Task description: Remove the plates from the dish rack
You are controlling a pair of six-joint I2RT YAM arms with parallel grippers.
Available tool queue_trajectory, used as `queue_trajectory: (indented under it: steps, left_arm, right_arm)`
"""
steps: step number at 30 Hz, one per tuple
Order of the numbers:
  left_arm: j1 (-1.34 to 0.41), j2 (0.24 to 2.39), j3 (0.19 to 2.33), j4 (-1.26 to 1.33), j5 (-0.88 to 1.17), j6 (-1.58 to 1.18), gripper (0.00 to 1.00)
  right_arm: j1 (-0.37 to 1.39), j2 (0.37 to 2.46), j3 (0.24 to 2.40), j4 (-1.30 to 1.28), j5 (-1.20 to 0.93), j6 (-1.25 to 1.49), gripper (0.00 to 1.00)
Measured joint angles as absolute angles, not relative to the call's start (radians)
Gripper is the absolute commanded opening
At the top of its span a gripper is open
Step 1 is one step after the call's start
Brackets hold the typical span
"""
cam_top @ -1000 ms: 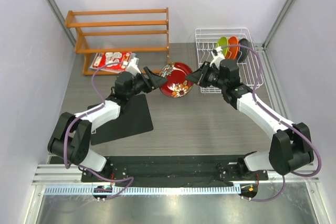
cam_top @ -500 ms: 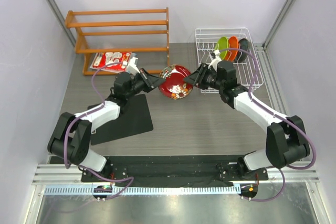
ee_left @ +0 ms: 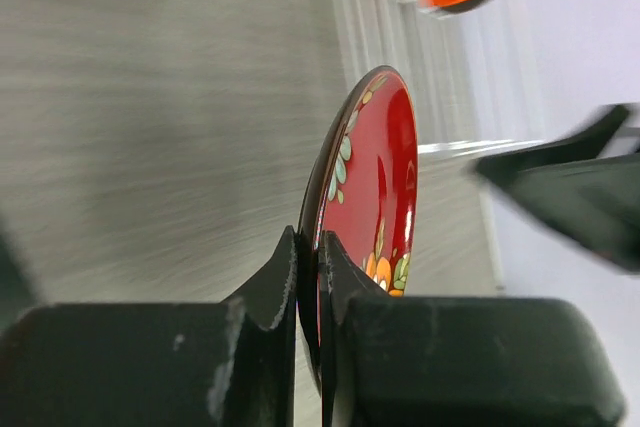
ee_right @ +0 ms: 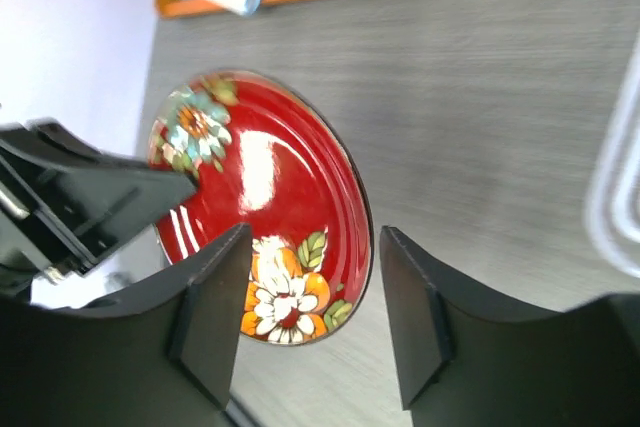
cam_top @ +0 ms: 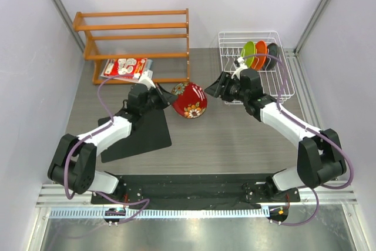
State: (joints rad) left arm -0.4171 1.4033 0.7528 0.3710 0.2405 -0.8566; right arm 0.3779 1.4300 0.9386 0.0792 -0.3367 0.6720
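My left gripper (cam_top: pixel 165 96) is shut on the rim of the dark red flowered plate (cam_top: pixel 189 100) and holds it tilted above the table's middle. In the left wrist view the plate (ee_left: pixel 375 172) stands edge-on between my closed fingers (ee_left: pixel 312 277). My right gripper (cam_top: pixel 218 87) is open and empty, a short way right of the plate; its wrist view shows the plate (ee_right: pixel 260 202) beyond the spread fingers (ee_right: pixel 312 312). The lime green (cam_top: pixel 249 52), orange (cam_top: pixel 260 53) and dark teal (cam_top: pixel 272 54) plates stand upright in the white wire dish rack (cam_top: pixel 229 42) at the back right.
An orange wooden slatted shelf (cam_top: pixel 138 27) stands at the back left with a red-and-white booklet (cam_top: pixel 126 67) under it. A black mat (cam_top: pixel 141 133) lies on the table at the front left.
The right gripper has let go of the red plate and drawn back toward the rack. The left gripper now holds the plate alone and has carried it slightly left and nearer.
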Motion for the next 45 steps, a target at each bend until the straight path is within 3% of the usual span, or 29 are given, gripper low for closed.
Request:
queue_trajectory:
  steps: [7,26,45]
  left_arm:
    - [-0.41,1.415,0.695,0.252,0.163,-0.803,0.0]
    - [-0.392,1.531,0.656,0.306,0.123,-0.776,0.0]
    - [-0.381,1.715,0.785,0.372,0.115,-0.78,0.02]
  right_arm:
    - [0.361,1.38,0.976,0.017,-0.252,0.599,0.61]
    - [0.283,1.354,0.98,-0.055,-0.218,0.523,0.61]
    - [0.203,1.384,1.001,-0.1,-0.222,0.483,0.62]
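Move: The left hand alone still holds the red plate by its left rim; the bare table it is lowered towards lies about 5 cm ahead, 5 cm right and 17 cm below. From that hand the black clipboard's middle is about 18 cm left, 6 cm back. For the empty right hand the green plate in the dish rack lies roughly 21 cm ahead, 17 cm right, 10 cm below; the orange one stands 6 cm to the right of it and level with it. The red plate is some 10 cm left of the right hand and 5 cm back. Down goes the left hand, about 12 cm towards the bare table, drifting a few centimetres left and then easing forward, its fingers tipping some 10 degrees further down and keeping their pinch on the red plate's rim. Meanwhile the open, empty right hand draws off rightwards about 9 cm and slightly forward, away from the red plate towards the racked plates, turning a little clockwise; a brief rise is undone. ##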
